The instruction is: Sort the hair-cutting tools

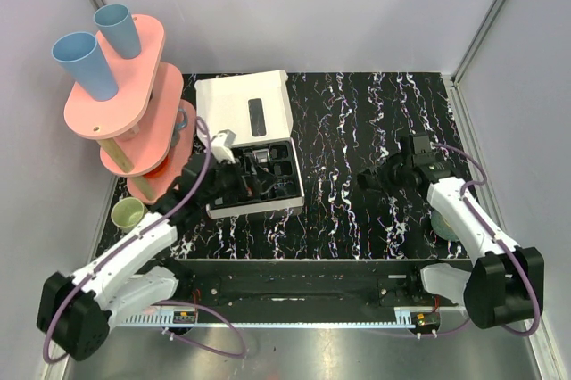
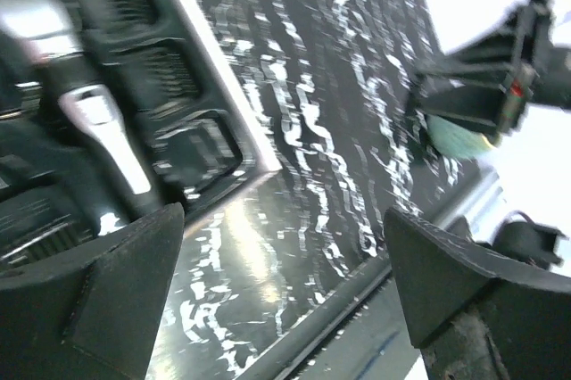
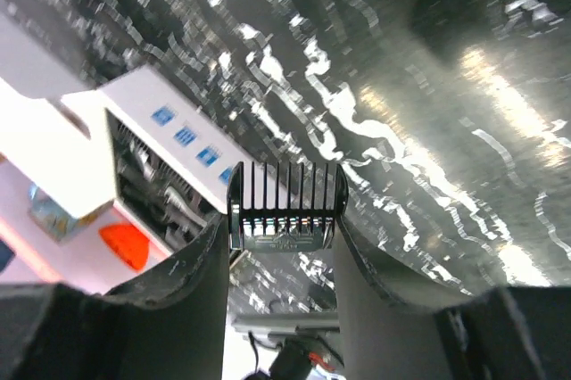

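A black comb attachment (image 3: 285, 206) is pinched between the fingers of my right gripper (image 3: 284, 237), teeth pointing away from the wrist. From above, that gripper (image 1: 368, 180) hangs over the middle of the dark marbled mat. The white cardboard box (image 1: 243, 105) lies open at the back left, and its black tray (image 1: 268, 191) holds more black pieces. In the left wrist view a slim clipper with a silver-grey head (image 2: 107, 121) lies in the tray beside comb attachments (image 2: 147, 77). My left gripper (image 1: 241, 182) hovers at the tray's near edge, jaws wide apart (image 2: 285, 291) with nothing between them.
A pale mint-green bowl (image 1: 443, 225) sits at the right edge, partly under my right arm. A pink tiered stand (image 1: 120, 77) with two blue cups (image 1: 85, 63) fills the back left. A pale green cup (image 1: 128, 212) stands near the left edge.
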Motion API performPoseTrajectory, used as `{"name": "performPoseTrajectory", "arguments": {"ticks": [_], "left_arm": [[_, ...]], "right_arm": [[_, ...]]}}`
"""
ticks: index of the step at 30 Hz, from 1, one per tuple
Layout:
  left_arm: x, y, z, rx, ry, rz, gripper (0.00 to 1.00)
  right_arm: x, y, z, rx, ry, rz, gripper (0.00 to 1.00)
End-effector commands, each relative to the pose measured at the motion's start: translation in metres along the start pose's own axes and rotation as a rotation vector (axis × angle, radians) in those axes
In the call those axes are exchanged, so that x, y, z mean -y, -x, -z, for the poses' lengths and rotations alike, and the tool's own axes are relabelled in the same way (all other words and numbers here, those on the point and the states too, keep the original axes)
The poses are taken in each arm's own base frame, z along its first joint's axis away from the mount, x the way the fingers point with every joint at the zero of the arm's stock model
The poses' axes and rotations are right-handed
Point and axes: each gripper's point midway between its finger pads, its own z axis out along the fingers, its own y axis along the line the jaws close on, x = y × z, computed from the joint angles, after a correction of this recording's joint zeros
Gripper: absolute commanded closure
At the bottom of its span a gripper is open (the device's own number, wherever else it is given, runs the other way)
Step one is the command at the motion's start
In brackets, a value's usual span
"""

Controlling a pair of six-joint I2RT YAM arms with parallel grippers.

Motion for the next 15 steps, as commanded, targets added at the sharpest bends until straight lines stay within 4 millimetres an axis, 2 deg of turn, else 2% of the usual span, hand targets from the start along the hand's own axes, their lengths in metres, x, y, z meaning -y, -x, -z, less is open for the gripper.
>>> {"name": "performPoseTrajectory", "arguments": {"ticks": [1,2,4,5,6,7,8,10,11,13,14,15], "left_arm": [[0.08,0.023,-0.013,0.116,-0.289,-0.065,0.01],[0.096,0.022,-0.015,0.119,-0.325,-0.078,0.01],[0.103,0.015,-0.03,0.097,-0.332,-0.073,0.01],[0.12,0.017,-0.031,0.106,-0.382,-0.083,0.02],[0.121,0.011,-0.042,0.086,-0.379,-0.077,0.03],[0.126,0.01,-0.046,0.086,-0.389,-0.072,0.05],[0.141,0.014,-0.048,0.108,-0.429,-0.077,0.1],[0.148,0.009,-0.062,0.098,-0.435,-0.078,0.14],[0.163,0.013,-0.064,0.109,-0.468,-0.085,0.18],[0.164,0.008,-0.079,0.108,-0.446,-0.108,0.22],[0.176,0.009,-0.081,0.113,-0.462,-0.119,0.24],[0.174,0.006,-0.09,0.112,-0.444,-0.131,0.25]], "right_arm": [[-0.053,-0.022,0.026,-0.072,0.182,0.051,0.85],[-0.06,-0.025,0.029,-0.083,0.205,0.062,0.85],[-0.07,-0.032,0.037,-0.105,0.241,0.075,0.85],[-0.076,-0.034,0.04,-0.112,0.267,0.084,0.85],[-0.081,-0.037,0.045,-0.123,0.288,0.093,0.85],[-0.083,-0.04,0.046,-0.129,0.294,0.104,0.85],[-0.087,-0.041,0.049,-0.13,0.311,0.115,0.85],[-0.092,-0.045,0.054,-0.145,0.332,0.135,0.85],[-0.094,-0.047,0.056,-0.152,0.34,0.139,0.86],[-0.098,-0.049,0.061,-0.161,0.358,0.145,0.86],[-0.099,-0.049,0.064,-0.163,0.369,0.148,0.85],[-0.1,-0.05,0.067,-0.169,0.377,0.149,0.85]]}}
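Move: The black guard comb, pinched in the right gripper, is about 28 cm to the left hand's right, some 1 cm farther out and about 5 cm lower. The left gripper's empty fingers are what the comb is being brought to: some 28 cm to the right hand's left, 1 cm back and 5 cm higher. Beneath the left hand, the case tray's middle lies about 3 cm left, 2 cm ahead and 14 cm down; the clipper in it is straight left-right in line, 3 cm ahead and 14 cm down. The guard comb stays gripped in the right fingers and is lifted about 6 cm while going about as far left, towards the left gripper, its wrist turning counter-clockwise and tipping upward. The empty left hand sweeps some 15 cm right, off over the case's right edge towards the comb, turning clockwise and narrowing its wide-open fingers by about a quarter without reaching it. ##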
